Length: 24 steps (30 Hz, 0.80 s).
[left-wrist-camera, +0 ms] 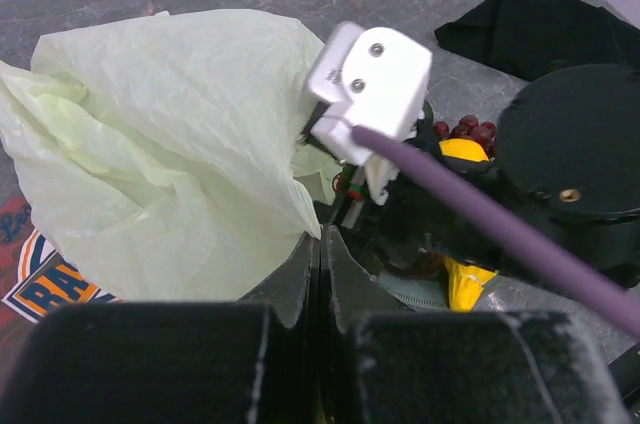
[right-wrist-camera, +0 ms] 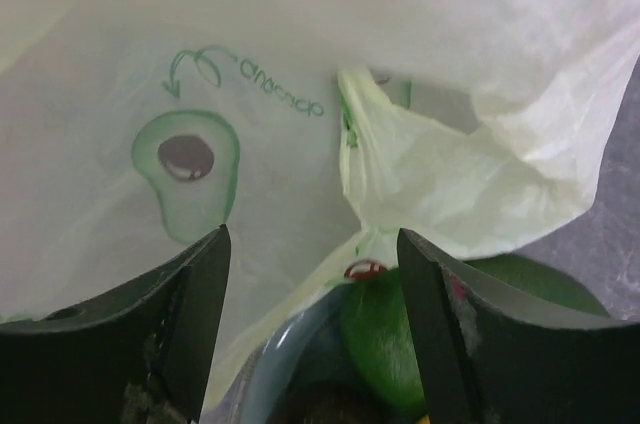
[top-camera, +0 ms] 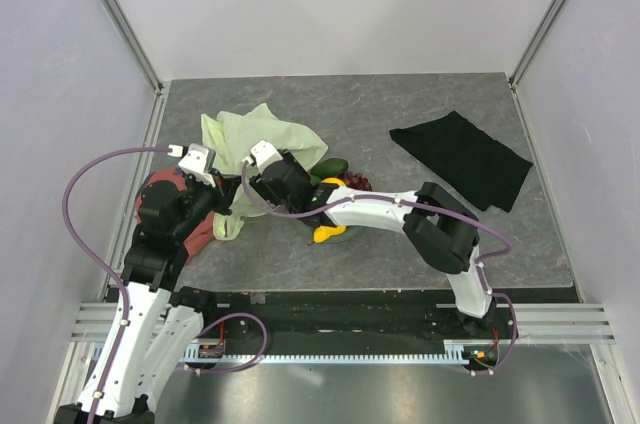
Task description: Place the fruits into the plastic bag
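The pale green plastic bag (top-camera: 262, 134) (left-wrist-camera: 150, 144) lies crumpled at the left of the table. My left gripper (top-camera: 226, 202) (left-wrist-camera: 322, 239) is shut at the bag's near edge, with thin plastic pinched between its fingers. Facing the bag's printed side (right-wrist-camera: 300, 44), my right gripper (top-camera: 256, 194) (right-wrist-camera: 311, 234) stands open and empty. The fruits sit on a grey-green plate (left-wrist-camera: 410, 289) (right-wrist-camera: 270, 364) under the right arm: a dark green one (top-camera: 333, 166) (right-wrist-camera: 390, 344), red grapes (top-camera: 355, 181) (left-wrist-camera: 465, 131), a yellow-orange round one (left-wrist-camera: 462, 149) and a yellow piece (top-camera: 325, 234).
A red printed T-shirt (top-camera: 200, 234) (left-wrist-camera: 40, 274) lies under the left arm and the bag's near side. A black cloth (top-camera: 460, 159) (left-wrist-camera: 540, 29) is spread at the back right. The right forearm (top-camera: 370, 209) stretches across above the plate.
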Each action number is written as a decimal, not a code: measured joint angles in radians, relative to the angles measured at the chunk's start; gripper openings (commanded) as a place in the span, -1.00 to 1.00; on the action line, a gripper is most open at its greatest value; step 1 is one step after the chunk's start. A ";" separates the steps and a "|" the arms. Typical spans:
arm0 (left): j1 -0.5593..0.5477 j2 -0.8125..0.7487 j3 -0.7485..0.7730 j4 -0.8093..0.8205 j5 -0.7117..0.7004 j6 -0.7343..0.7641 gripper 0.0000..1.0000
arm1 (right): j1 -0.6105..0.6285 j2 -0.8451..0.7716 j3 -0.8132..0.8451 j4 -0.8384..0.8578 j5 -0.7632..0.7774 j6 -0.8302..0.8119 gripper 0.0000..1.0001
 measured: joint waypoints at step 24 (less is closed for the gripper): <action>0.000 -0.009 0.000 -0.033 -0.042 0.000 -0.97 | -0.050 0.203 0.158 -0.016 0.230 -0.112 0.38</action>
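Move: The right hand, empty and open at the bag's mouth, has the bag's loose right-hand edge about 6 cm ahead, 5 cm to its right and 4 cm below. Some 8 cm below the hand, the near avocado lies about 4 cm back and 6 cm right, the far avocado level and 11 cm right, and the yellow fruit 6 cm back and 11 cm right. From the left hand, that edge is about 15 cm ahead, 15 cm right and 17 cm lower. With its fingers staying wide apart, the right hand reaches about 6 cm forward along the bag's inner side and sinks 3 to 4 cm, at first edging left, then swinging some 3 to 4 cm back to the right towards the loose edge while its wrist turns roughly 10 degrees clockwise and its left side dips about as much. The left hand keeps its pinch on the other part of the rim and holds the bag up almost in place as the open right fingers work among its folds, beyond the avocados, without shutting on anything. ##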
